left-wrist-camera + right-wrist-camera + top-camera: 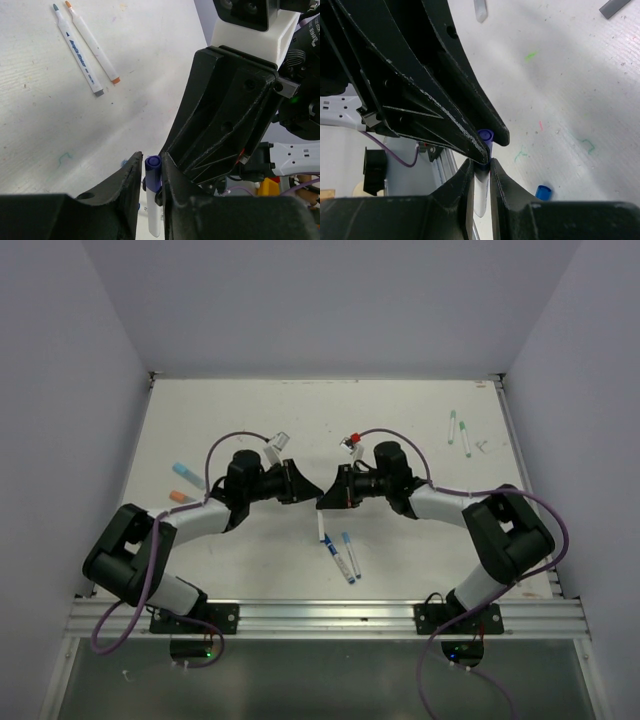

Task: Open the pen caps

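My two grippers meet at mid-table. The left gripper is shut on the purple cap of a white-barrelled pen. The right gripper is shut on the white barrel just below that cap. The cap still sits on the barrel. The pen is held level above the table. Two uncapped pens lie side by side on the table and also show in the top view. A blue-capped pen lies on the table.
A light blue pen and an orange pen lie at the left. Two green-ended pens lie at the back right. The white walls close in on the table's left, back and right; a metal rail runs along the front.
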`<state>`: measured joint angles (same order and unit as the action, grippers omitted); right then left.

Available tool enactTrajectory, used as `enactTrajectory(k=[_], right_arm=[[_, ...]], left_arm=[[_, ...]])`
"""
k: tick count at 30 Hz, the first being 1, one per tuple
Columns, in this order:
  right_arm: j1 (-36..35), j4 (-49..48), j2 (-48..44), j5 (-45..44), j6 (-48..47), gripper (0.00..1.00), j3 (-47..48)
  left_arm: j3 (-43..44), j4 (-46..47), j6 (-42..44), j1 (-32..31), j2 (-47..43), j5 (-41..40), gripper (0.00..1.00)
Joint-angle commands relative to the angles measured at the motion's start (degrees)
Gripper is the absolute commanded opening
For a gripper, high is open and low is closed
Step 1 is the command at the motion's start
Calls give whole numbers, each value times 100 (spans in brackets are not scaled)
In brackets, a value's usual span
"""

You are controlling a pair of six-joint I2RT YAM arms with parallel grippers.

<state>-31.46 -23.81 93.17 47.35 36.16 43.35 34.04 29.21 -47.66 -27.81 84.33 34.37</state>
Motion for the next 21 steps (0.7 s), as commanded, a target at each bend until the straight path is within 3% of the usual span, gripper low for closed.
enactTrajectory(k=[1, 7, 9, 10, 13, 17, 21], right_arm=[[-70, -220, -132, -6, -83, 0, 173], [-97, -414, -106, -349, -30, 0, 235], [-114, -396, -106, -437, -39, 0, 252], [-114, -353, -114, -498, -74, 9, 261], [-141, 112, -237, -692, -380, 29, 261], [-228, 947, -325, -719, -733, 32, 297], [-325, 774, -413, -763, -734, 40, 51]], left_arm=[[138, 120, -94, -66, 92, 96, 22], [103, 138, -138, -93, 109, 210, 20], [103, 129, -147, -93, 92, 210, 8], [111, 111, -138, -93, 66, 167, 0], [260, -239, -42, -93, 13, -132, 0], [568, -732, 64, -93, -49, -518, 0], [726, -759, -15, -93, -49, -659, 0]])
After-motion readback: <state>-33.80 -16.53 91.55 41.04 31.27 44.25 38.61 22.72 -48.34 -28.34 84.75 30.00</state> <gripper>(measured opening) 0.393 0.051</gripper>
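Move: Just between the left hand's half-open fingers is the purple cap on top of the upright pen, its middle about 1 cm below that hand; it is some 2 cm above the right hand, which still pinches the pen just below. From the left hand, down on the table some 13 cm lower, the blue marker lies about 12 cm back and 4 cm right, the light-blue pen 11 cm back and 8 cm right, and the two uncapped pens roughly 13 cm ahead and 9 cm right. Closing almost in place, the left fingers pinch the top of the purple cap; only then do the right fingers open to about twice their gap and let go of the pen. The right hand sinks about 1.5 cm along the pen body, tilting some 5 degrees, while the left hand, keeping its pinch, shifts about 1.5 cm forward at the end. ##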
